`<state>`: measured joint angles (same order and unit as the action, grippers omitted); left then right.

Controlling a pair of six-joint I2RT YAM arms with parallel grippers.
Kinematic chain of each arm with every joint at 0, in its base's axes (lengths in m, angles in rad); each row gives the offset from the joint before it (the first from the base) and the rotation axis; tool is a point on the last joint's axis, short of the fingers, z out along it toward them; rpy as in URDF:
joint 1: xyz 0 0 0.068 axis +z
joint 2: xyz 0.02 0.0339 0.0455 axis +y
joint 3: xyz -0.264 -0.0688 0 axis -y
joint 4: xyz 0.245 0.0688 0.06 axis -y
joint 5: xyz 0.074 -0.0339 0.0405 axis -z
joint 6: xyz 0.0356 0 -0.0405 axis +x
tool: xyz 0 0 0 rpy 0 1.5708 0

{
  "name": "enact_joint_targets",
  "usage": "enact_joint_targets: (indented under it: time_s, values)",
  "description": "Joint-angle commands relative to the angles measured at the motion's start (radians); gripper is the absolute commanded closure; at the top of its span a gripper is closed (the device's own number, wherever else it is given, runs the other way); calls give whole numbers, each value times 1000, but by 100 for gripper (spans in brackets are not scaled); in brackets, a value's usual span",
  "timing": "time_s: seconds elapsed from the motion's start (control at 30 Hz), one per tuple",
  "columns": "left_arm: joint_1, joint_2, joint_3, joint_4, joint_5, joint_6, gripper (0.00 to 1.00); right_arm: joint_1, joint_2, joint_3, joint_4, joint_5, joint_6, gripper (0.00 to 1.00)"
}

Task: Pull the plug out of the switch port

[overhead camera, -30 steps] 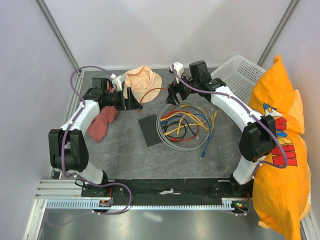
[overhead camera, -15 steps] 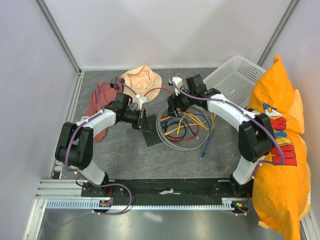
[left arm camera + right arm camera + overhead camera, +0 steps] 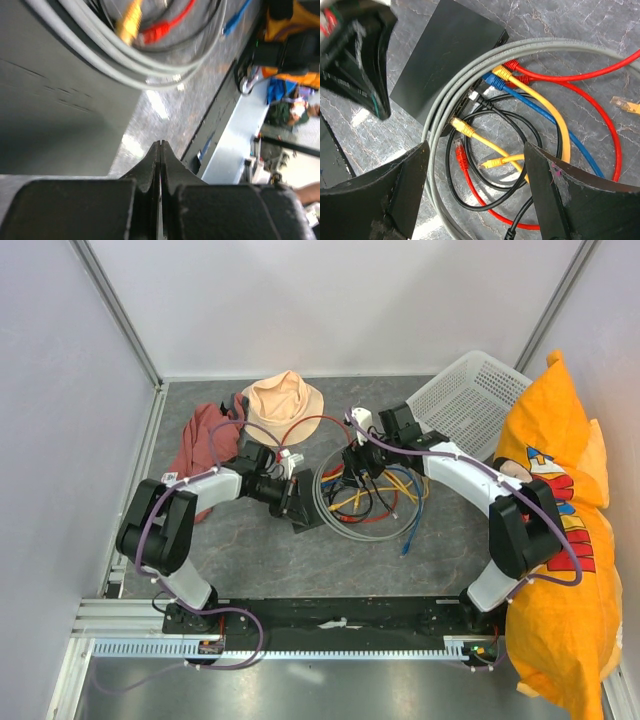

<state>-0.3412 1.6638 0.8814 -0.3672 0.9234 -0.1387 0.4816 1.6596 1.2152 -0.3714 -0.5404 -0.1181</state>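
Note:
The switch [image 3: 312, 516] [image 3: 445, 60] is a flat black box lying left of a coil of cables [image 3: 375, 490]. Red, yellow [image 3: 501, 74] and blue plugs reach its port edge under grey cable loops; which ones sit in ports I cannot tell. Another yellow plug [image 3: 462, 127] lies at that edge, and a red plug [image 3: 460, 152] lies loose beside it. My left gripper [image 3: 293, 502] [image 3: 160, 144] is shut on nothing, low over the switch's left part. Above the cable coil hangs my right gripper [image 3: 355, 462] [image 3: 475, 165], open, its fingers [image 3: 405, 185] apart around the loose plugs.
A peach hat [image 3: 285, 398] and a red cloth [image 3: 205, 435] lie at the back left. A white basket [image 3: 465, 390] stands at the back right, and a big orange bag [image 3: 560, 540] fills the right side. Grey cable loops [image 3: 115, 55] lie over the switch's edge.
My left arm has swung from beside the hat across to the switch, and its jaws have closed empty. My right gripper has come down and nearer over the cable coil.

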Motion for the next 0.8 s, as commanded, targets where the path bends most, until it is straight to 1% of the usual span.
enact_joint_targets:
  time_s: [0.0,0.07,0.17,0.2,0.4,0.5,0.57,0.63,0.7,0.77]
  values:
    - [-51,-18,-47,-15,16,51,98,3,-55,-39,32,-6,3,16]
    - [-67,-24,-58,-16,-4,56,98,3,-60,-55,29,-12,-3,16]
    - [-67,-18,-65,-16,-107,39,98,5,-63,-80,28,-20,-2,16]
    - [-67,-16,-64,-13,-165,40,98,6,-63,-83,29,-23,1,16]
    - [-36,-3,-39,-19,-317,10,98,28,-37,-89,25,-35,-14,16]
    - [10,14,-12,-22,-363,2,98,38,-5,-65,26,-35,-29,17]
    - [65,36,19,-21,-373,-5,98,45,23,-37,28,-32,-34,17]
    - [117,83,85,-30,-367,-6,98,57,52,-22,40,-18,-26,17]
    - [142,114,158,-41,-376,-4,98,78,78,-3,51,9,-29,16]
    - [168,136,194,-55,-370,-1,98,97,121,12,58,36,-37,16]
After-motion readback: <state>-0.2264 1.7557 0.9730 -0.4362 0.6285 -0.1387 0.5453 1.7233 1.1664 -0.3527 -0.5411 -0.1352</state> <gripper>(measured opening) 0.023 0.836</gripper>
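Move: The switch's middle lies about 5 cm ahead of the closed left fingers and 4 cm below them. The yellow plug seated in the switch's port side is some 5 cm to their right, 4 cm ahead and 4 cm down. From the open right gripper, that yellow plug lies about 6 cm left, 3 cm back and 11 cm below. The blue plug sits some 5 cm farther forward than the yellow one and 1 cm to its left. Bring the shut left gripper back about 3 cm while lowering it to the table behind the switch's near edge, then sweep it forward about 9 cm and some 6 cm left, pushing the switch along by its near-left corner as the wrist rolls left side up and turns counter-clockwise. Meanwhile ease the open right gripper back a little and down about 4 cm towards the yellow plug, fingers kept wide. ##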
